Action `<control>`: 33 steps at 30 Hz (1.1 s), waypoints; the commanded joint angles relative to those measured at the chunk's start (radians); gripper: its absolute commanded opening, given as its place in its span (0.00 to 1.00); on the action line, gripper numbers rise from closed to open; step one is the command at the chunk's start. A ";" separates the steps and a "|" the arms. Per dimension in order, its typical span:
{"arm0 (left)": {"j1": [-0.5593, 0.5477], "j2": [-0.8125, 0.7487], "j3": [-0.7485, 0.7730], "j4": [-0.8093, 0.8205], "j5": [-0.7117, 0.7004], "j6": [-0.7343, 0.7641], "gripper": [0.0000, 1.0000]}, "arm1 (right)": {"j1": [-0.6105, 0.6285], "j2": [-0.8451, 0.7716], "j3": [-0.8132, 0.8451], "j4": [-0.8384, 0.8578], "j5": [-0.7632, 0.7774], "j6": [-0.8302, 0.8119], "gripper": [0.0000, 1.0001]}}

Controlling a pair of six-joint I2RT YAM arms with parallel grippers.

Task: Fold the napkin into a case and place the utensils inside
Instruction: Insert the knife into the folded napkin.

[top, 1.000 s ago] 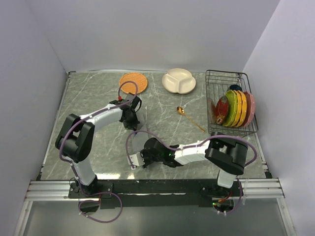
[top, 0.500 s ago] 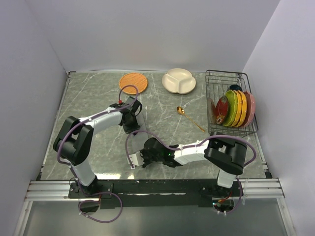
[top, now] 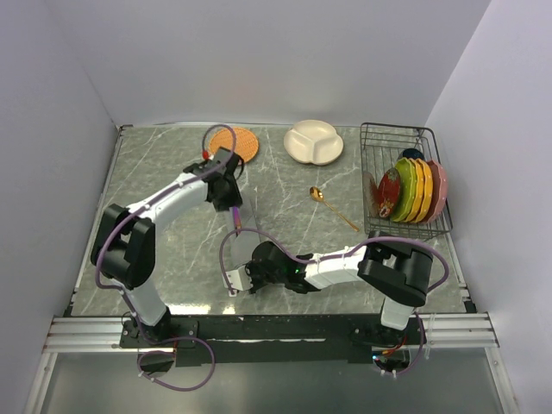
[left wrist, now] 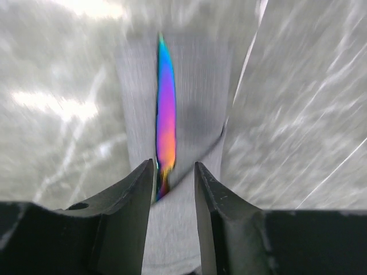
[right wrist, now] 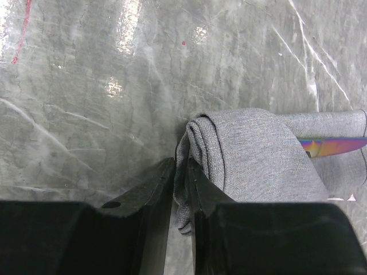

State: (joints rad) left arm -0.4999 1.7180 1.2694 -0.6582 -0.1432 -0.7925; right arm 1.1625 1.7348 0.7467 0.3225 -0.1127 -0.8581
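The grey napkin (right wrist: 258,154) lies folded into a narrow case (left wrist: 200,97) on the marble table. The iridescent purple knife (left wrist: 166,114) rests along it, one end tucked under a diagonal fold and the rest showing (right wrist: 332,146). My left gripper (left wrist: 174,172) hovers open over the tucked end, the knife close to its left finger (left wrist: 135,200). From above, that gripper (top: 231,200) sits just beyond the knife (top: 238,221). My right gripper (right wrist: 182,172) is shut on the rolled edge of the napkin, near the table's front (top: 244,278). The gold spoon (top: 332,207) lies alone to the right.
A round orange mat (top: 235,144) and a white divided plate (top: 314,141) sit at the back. A wire rack (top: 405,138) on the right holds several coloured plates (top: 412,190). A purple cable (top: 226,254) loops above the napkin.
My left gripper has opened and drawn back toward the far side. The knife stays on the napkin. The right arm has not moved.
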 commanded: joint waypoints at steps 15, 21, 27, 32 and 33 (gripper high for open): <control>0.127 0.176 0.183 0.153 -0.073 0.182 0.22 | 0.000 0.019 0.014 -0.020 0.022 0.005 0.26; 0.132 0.219 0.232 0.194 -0.067 0.311 0.17 | -0.001 0.019 0.010 -0.020 0.019 0.004 0.26; 0.138 0.279 0.282 0.180 -0.027 0.320 0.12 | -0.003 0.023 0.013 -0.011 0.019 0.005 0.26; 0.139 0.308 0.285 0.178 -0.021 0.322 0.09 | -0.003 0.022 0.008 -0.011 0.019 0.013 0.26; 0.139 0.313 0.285 0.177 -0.019 0.325 0.08 | -0.004 0.022 0.008 -0.010 0.019 0.013 0.26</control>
State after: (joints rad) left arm -0.3611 2.0151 1.5208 -0.4942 -0.1768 -0.4889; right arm 1.1625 1.7363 0.7479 0.3260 -0.1123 -0.8574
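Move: The exposed tip of the knife, its handle already tucked into the folded napkin, lies about 8 cm ahead of my left hand, in line with it and some 7 cm below; the napkin's far end is about 10 cm ahead and 1 cm right. The orange coaster is roughly 26 cm ahead, 1 cm right, and the spoon 5 cm ahead and 24 cm right. From my right hand, the knife tip is about 24 cm ahead and 2 cm right, slightly below. I carry my empty left hand forward about 11 cm over the bare blade and past its tip, drifting 3 cm left and ending a couple of centimetres lower, just off the napkin's far left corner. On the way I close its fingers nearly shut and tip them some 10 degrees more forward. My right hand stays put, still pinching the napkin's near edge. ##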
